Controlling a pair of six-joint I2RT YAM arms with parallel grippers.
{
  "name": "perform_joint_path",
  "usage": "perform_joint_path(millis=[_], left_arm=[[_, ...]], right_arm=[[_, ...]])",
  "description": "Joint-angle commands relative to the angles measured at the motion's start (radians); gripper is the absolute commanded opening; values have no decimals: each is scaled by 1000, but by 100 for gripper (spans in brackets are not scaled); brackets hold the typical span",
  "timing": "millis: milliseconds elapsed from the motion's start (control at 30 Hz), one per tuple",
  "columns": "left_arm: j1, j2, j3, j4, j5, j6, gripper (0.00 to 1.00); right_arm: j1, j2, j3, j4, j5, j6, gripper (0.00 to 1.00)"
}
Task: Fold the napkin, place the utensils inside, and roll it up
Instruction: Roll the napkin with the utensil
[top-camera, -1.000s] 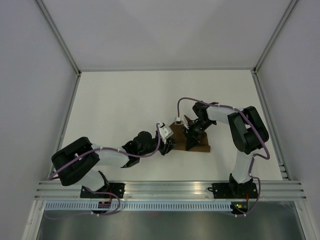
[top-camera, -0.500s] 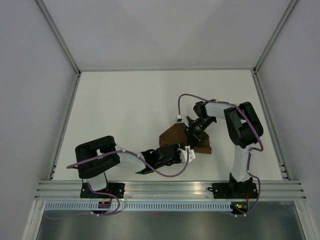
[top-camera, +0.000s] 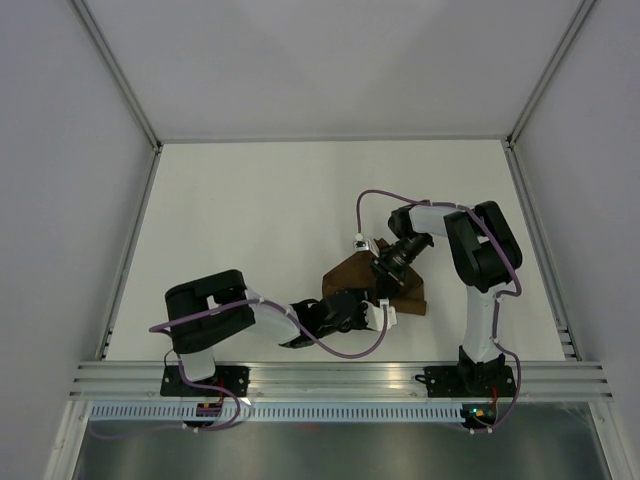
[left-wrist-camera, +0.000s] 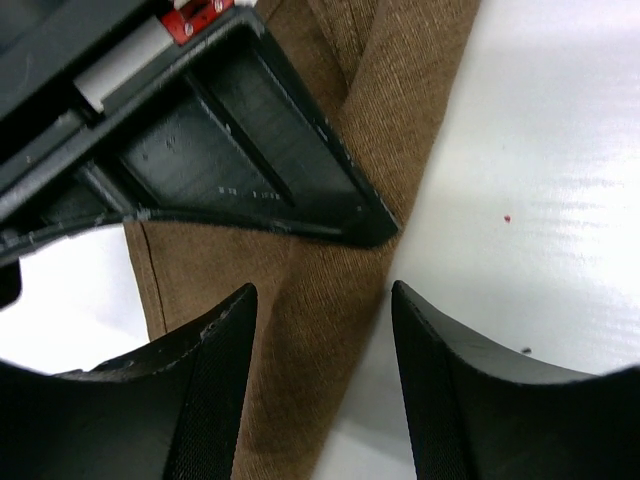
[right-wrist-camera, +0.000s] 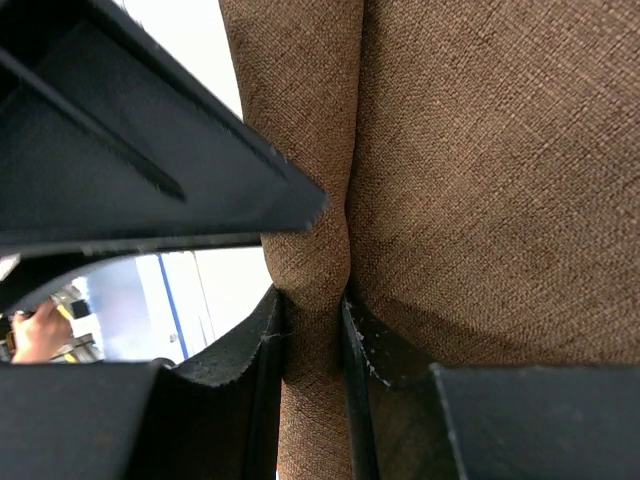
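Observation:
The dark brown napkin (top-camera: 343, 276) lies bunched and partly rolled at the table's middle. My right gripper (top-camera: 392, 262) sits on top of it. In the right wrist view that gripper (right-wrist-camera: 312, 300) is shut on a rolled ridge of the napkin (right-wrist-camera: 480, 180). My left gripper (top-camera: 376, 313) is at the napkin's near edge. In the left wrist view it (left-wrist-camera: 322, 290) stands open over the cloth's border (left-wrist-camera: 300, 350), with nothing between its fingers. The utensils are hidden.
The white table (top-camera: 250, 220) has grey walls on three sides and a metal rail (top-camera: 340, 378) along the near edge. The two grippers are close together; the right gripper's black body (left-wrist-camera: 250, 130) fills the upper left of the left wrist view.
My left arm has swung from the napkin's left end round to its near edge, and its jaws have opened. The right gripper has kept its hold and shifted slightly.

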Motion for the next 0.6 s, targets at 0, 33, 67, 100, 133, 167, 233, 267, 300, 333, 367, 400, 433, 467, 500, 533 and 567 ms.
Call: perform_joint_path(millis=[0, 33, 67, 100, 133, 167, 233, 267, 300, 333, 367, 400, 433, 467, 500, 533, 567], left_arm=[[-12, 39, 45, -27, 10, 66, 62], [-14, 50, 48, -32, 13, 66, 62], [-12, 51, 56, -43, 26, 63, 61], [-14, 58, 60, -52, 33, 62, 60], [-14, 58, 63, -60, 42, 50, 59], [-14, 62, 76, -96, 67, 40, 56], [-14, 65, 86, -130, 91, 7, 52], [-14, 67, 89, -143, 114, -4, 49], [-14, 70, 89, -150, 124, -15, 47], [-14, 73, 89, -158, 130, -38, 44], [-14, 74, 92, -164, 147, -47, 38], [-14, 82, 96, -181, 154, -58, 35], [-14, 84, 99, -190, 159, -81, 29], [-12, 85, 102, -207, 168, -92, 19], [-12, 84, 103, -215, 176, -105, 14], [-9, 82, 105, -216, 185, -133, 11], [-5, 78, 94, -216, 222, -147, 4]], right_arm=[[-2, 74, -17, 108, 201, -85, 0], [-2, 75, -16, 108, 199, -85, 0], [-3, 75, -14, 108, 199, -85, 1], [-5, 77, -13, 106, 198, -85, 0], [-3, 77, -10, 106, 198, -85, 0], [-3, 77, -10, 103, 196, -85, 0], [-3, 77, -8, 102, 198, -85, 0], [-3, 77, -5, 102, 198, -85, 0], [-3, 78, -2, 102, 199, -85, 0], [-3, 81, 1, 100, 198, -85, 0], [-3, 81, 3, 97, 196, -87, 2], [-3, 80, 6, 97, 195, -87, 3], [-5, 77, 6, 97, 195, -87, 5], [-5, 75, 7, 96, 193, -87, 10], [-5, 71, 9, 94, 193, -87, 13], [-5, 64, 9, 91, 192, -89, 16], [-5, 58, 9, 87, 190, -90, 24]])
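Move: The napkin's rolled near edge, where the left fingers will shut, lies about 2 cm right, 1 cm back and 1 cm below the left hand. The right hand's pinch on that roll is some 4 cm right of the left hand; the napkin's left corner is about 11 cm left and 3 cm forward of it, the near right corner 11 cm right and 4 cm back. From the right hand the spot is roughly 2 cm left, level. The left fingers close from wide open and pinch the rolled edge of the napkin right beside the right gripper, while that hand slides about 2 cm right, then also eases back and down about 1 cm each. The right hand keeps its pinch on the roll and draws back barely 1 cm, with a little drift right. ##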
